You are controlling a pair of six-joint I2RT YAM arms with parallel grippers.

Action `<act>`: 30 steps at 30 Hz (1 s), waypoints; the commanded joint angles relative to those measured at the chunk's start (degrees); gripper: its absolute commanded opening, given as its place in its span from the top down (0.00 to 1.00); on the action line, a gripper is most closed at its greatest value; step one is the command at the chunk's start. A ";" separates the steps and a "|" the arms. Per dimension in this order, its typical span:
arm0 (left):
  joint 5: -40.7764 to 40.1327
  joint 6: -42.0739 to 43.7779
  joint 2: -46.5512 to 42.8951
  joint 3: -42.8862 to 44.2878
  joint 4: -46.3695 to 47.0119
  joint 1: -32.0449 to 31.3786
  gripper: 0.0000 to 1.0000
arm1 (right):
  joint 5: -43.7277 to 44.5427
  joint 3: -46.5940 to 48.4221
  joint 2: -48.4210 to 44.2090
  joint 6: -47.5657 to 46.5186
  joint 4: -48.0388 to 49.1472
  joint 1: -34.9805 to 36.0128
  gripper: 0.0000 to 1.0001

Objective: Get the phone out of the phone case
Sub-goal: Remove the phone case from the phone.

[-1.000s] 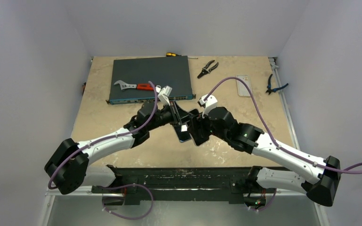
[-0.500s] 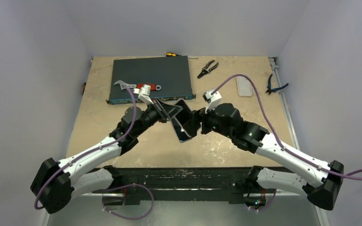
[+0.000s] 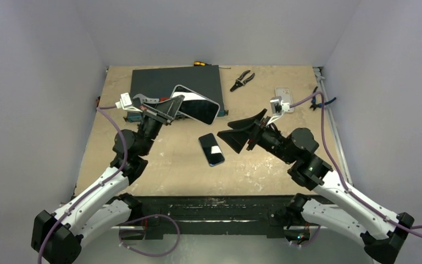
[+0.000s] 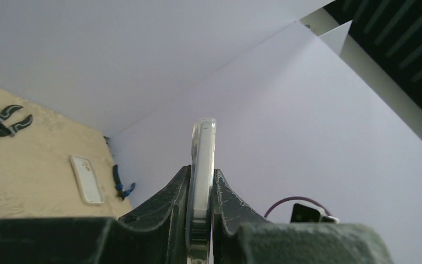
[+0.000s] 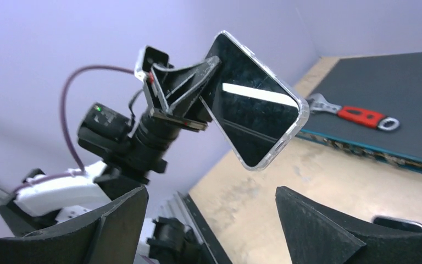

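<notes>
The dark phone (image 3: 211, 149) lies flat on the tan table (image 3: 159, 165) between the two arms, and nothing touches it. Its edge shows as a sliver (image 5: 398, 223) in the right wrist view. My left gripper (image 3: 178, 104) is shut on the phone case (image 3: 196, 104), which has a clear rim and a dark glossy face, and holds it in the air over the back left of the table. The left wrist view shows the case (image 4: 203, 143) edge-on, pinched by the left gripper (image 4: 201, 173). My right gripper (image 3: 244, 129) hovers open and empty just right of the phone. Its wrist view has the right gripper (image 5: 211, 190) facing the held case (image 5: 253, 118).
A dark network switch (image 3: 159, 81) sits at the back left with a red-handled wrench (image 5: 357, 114) on it. Black pliers (image 3: 242, 80), a screwdriver (image 3: 200, 64), blue-handled pliers (image 3: 321, 99) and a white case (image 3: 283, 99) lie along the back and right.
The arms have pulled apart. The left one carried the case up and back to the left, the phone now lies on the table, and the right gripper opened and rose.
</notes>
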 commanded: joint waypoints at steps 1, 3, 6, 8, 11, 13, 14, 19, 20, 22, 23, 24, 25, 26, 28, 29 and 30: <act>-1.19 -8.65 -0.73 -1.56 16.73 -0.22 1.00 | -7.00 -2.93 2.38 6.05 15.46 -0.87 0.12; -0.76 -10.24 -0.35 -1.54 18.75 -0.22 1.00 | -7.62 -1.33 4.95 6.01 16.45 -0.88 0.15; -0.35 -11.31 -0.29 -1.48 20.74 -0.24 1.00 | -8.23 -0.06 8.22 7.40 20.06 -0.88 0.21; -0.60 -11.45 -0.87 -1.16 20.21 -0.24 1.00 | -8.56 1.11 10.22 7.93 21.71 -0.86 0.26; -1.00 -11.28 -1.62 -0.89 19.16 -0.24 1.00 | -9.33 2.12 13.51 9.23 25.13 -0.88 0.36; -1.29 -11.33 -1.91 -0.80 18.66 -0.20 1.00 | -10.08 2.41 14.89 10.17 27.74 -0.88 0.44; -1.38 -11.29 -2.01 -0.74 18.28 -0.24 1.00 | -10.36 2.55 15.40 10.38 28.70 -0.86 0.46; -1.55 -11.59 -2.21 -1.05 17.55 -0.23 1.00 | -12.04 3.91 17.70 10.97 32.79 -0.88 0.50; -1.56 -11.69 -2.09 -1.10 17.52 -0.24 1.00 | -12.33 4.06 18.10 11.34 33.59 -0.88 0.53; -1.81 -11.83 -2.20 -1.27 17.44 -0.24 1.00 | -12.92 4.58 19.00 11.71 34.44 -0.86 0.60; -1.88 -11.88 -2.29 -1.35 17.34 -0.24 1.00 | -13.09 4.74 19.19 11.68 34.62 -0.86 0.62; -2.14 -11.93 -2.36 -1.37 17.04 -0.24 1.00 | -13.20 4.86 19.29 11.64 34.88 -0.88 0.64; -2.41 -12.02 -2.45 -1.27 16.41 -0.24 1.00 | -13.17 5.05 19.34 11.49 34.99 -0.88 0.65; -2.65 -12.20 -2.54 -1.28 15.85 -0.24 1.00 | -13.45 5.25 19.34 11.26 35.00 -0.88 0.65; -3.14 -12.32 -2.48 -1.21 14.80 -0.20 1.00 | -14.43 5.65 19.38 10.98 35.30 -0.88 0.62; -3.40 -12.57 -2.47 -1.15 14.01 -0.22 1.00 | -14.56 5.77 19.24 10.59 35.18 -0.86 0.61; -3.54 -12.72 -2.41 -0.99 12.96 -0.24 1.00 | -14.58 5.87 19.00 10.32 35.07 -0.88 0.60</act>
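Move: The cased phone is already in the left fingers, its middle some 5 cm right of that hand at about its height. From the open right hand, that middle lies roughly 8 cm ahead, 9 cm left and nearly level; the phone's free lower end is nearest. On the table, the bare phone is about 4 cm ahead and 5 cm left of the right hand, 23 cm down, and the dark flat box some 30 cm ahead, 20 cm left. The right hand reaches left about 7 cm, first near level and slightly forward, then rising some 3 cm, towards the free lower corner of the cased phone, turning counter-clockwise and rolling its left side up while its fingers narrow from almost wide open to a bit over a third, one coming to each side of that corner. The left hand keeps its pinch on the phone's other end and lifts it about 4 cm, drawing a little back and left and rolling some 15 degrees with its right side up, to present the edge between the right fingertips. ##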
